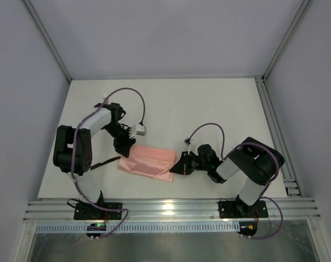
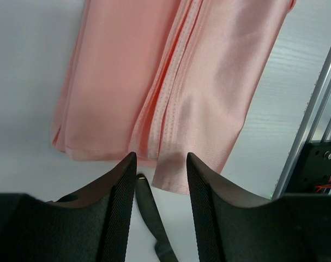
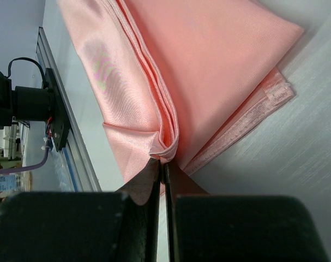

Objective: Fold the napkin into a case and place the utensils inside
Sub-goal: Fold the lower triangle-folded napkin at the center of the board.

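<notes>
The salmon-pink napkin [image 1: 149,161] lies folded into a flat elongated case in the middle of the table. My right gripper [image 1: 179,166] is at its right end, shut on a bunched fold of the napkin's edge [image 3: 168,147]. At its left end my left gripper [image 1: 124,148] hovers open, its fingers [image 2: 119,185] straddling the napkin's near edge [image 2: 170,174]. A slim black utensil [image 2: 150,210] lies on the table between and below those fingers, touching neither pad. In the top view this utensil [image 1: 104,162] sticks out to the left of the napkin.
An aluminium rail [image 1: 170,207] runs along the table's near edge and another [image 1: 274,125] along its right side. Grey walls enclose the table. The near rail [image 2: 312,120] and the left arm's base [image 2: 320,164] lie to the right of the napkin in the left wrist view.
</notes>
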You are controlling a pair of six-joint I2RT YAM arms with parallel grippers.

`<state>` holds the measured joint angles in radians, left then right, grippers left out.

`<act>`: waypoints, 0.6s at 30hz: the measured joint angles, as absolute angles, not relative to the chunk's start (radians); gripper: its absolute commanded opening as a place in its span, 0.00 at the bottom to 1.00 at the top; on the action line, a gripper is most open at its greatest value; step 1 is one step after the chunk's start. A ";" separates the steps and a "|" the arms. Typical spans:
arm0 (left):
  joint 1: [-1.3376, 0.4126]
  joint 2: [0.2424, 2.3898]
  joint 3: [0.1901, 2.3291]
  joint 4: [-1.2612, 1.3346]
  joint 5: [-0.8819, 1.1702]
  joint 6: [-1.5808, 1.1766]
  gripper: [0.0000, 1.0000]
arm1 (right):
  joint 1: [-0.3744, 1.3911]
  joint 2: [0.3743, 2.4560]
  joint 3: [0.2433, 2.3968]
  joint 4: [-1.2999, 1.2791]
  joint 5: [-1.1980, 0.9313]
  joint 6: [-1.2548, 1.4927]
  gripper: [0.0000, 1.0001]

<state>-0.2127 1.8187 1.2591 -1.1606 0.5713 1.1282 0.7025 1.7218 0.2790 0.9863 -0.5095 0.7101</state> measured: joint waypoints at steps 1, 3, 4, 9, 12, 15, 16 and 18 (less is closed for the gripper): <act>-0.207 1.809 1.247 -1.160 0.561 1.127 0.44 | 0.702 1.722 0.281 0.982 -0.511 0.710 0.04; -0.205 1.790 1.214 -1.158 0.540 1.126 0.42 | 0.702 1.722 0.287 0.972 -0.514 0.710 0.04; -0.207 1.785 1.197 -1.156 0.532 1.124 0.40 | 0.702 1.722 0.289 0.969 -0.516 0.710 0.04; -0.209 1.783 1.142 -1.126 0.506 1.093 0.12 | 0.702 1.722 0.301 0.950 -0.523 0.706 0.04; -0.209 1.783 1.141 -1.108 0.505 1.078 0.01 | 0.702 1.722 0.304 0.944 -0.526 0.704 0.04; -0.209 1.783 1.141 -1.095 0.507 1.072 0.00 | 0.702 1.721 0.310 0.933 -0.530 0.698 0.04; -0.209 1.783 1.141 -1.090 0.509 1.068 0.00 | 0.702 1.721 0.315 0.925 -0.532 0.693 0.04; -0.209 1.783 1.140 -1.079 0.510 1.052 0.00 | 0.702 1.721 0.327 0.904 -0.539 0.683 0.04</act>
<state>-0.2089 1.7828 1.1404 -1.0794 0.5098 1.0523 0.7021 1.7210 0.3267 0.9039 -0.5388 0.6830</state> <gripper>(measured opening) 0.010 0.046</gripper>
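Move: The left end of the napkin's folded-over edge is about 2 cm back and 1 cm to the left of your half-open left gripper, some 3 cm below it. The knife's middle lies roughly 11 cm to that gripper's left and 4 cm back, about 5 cm down. From the right gripper, which already pinches the napkin's right end, the edge's left end is about 22 cm to the left and 6 cm farther out, roughly level in height. Bring the left gripper down about 2 cm while drawing it back some 2 to 3 cm and slightly left onto the left end of the folded-over edge, then shut the fingers fully to pinch the cloth; let it ease a little forward as they finish closing. Keep the right gripper shut on the napkin's right end, almost still. ##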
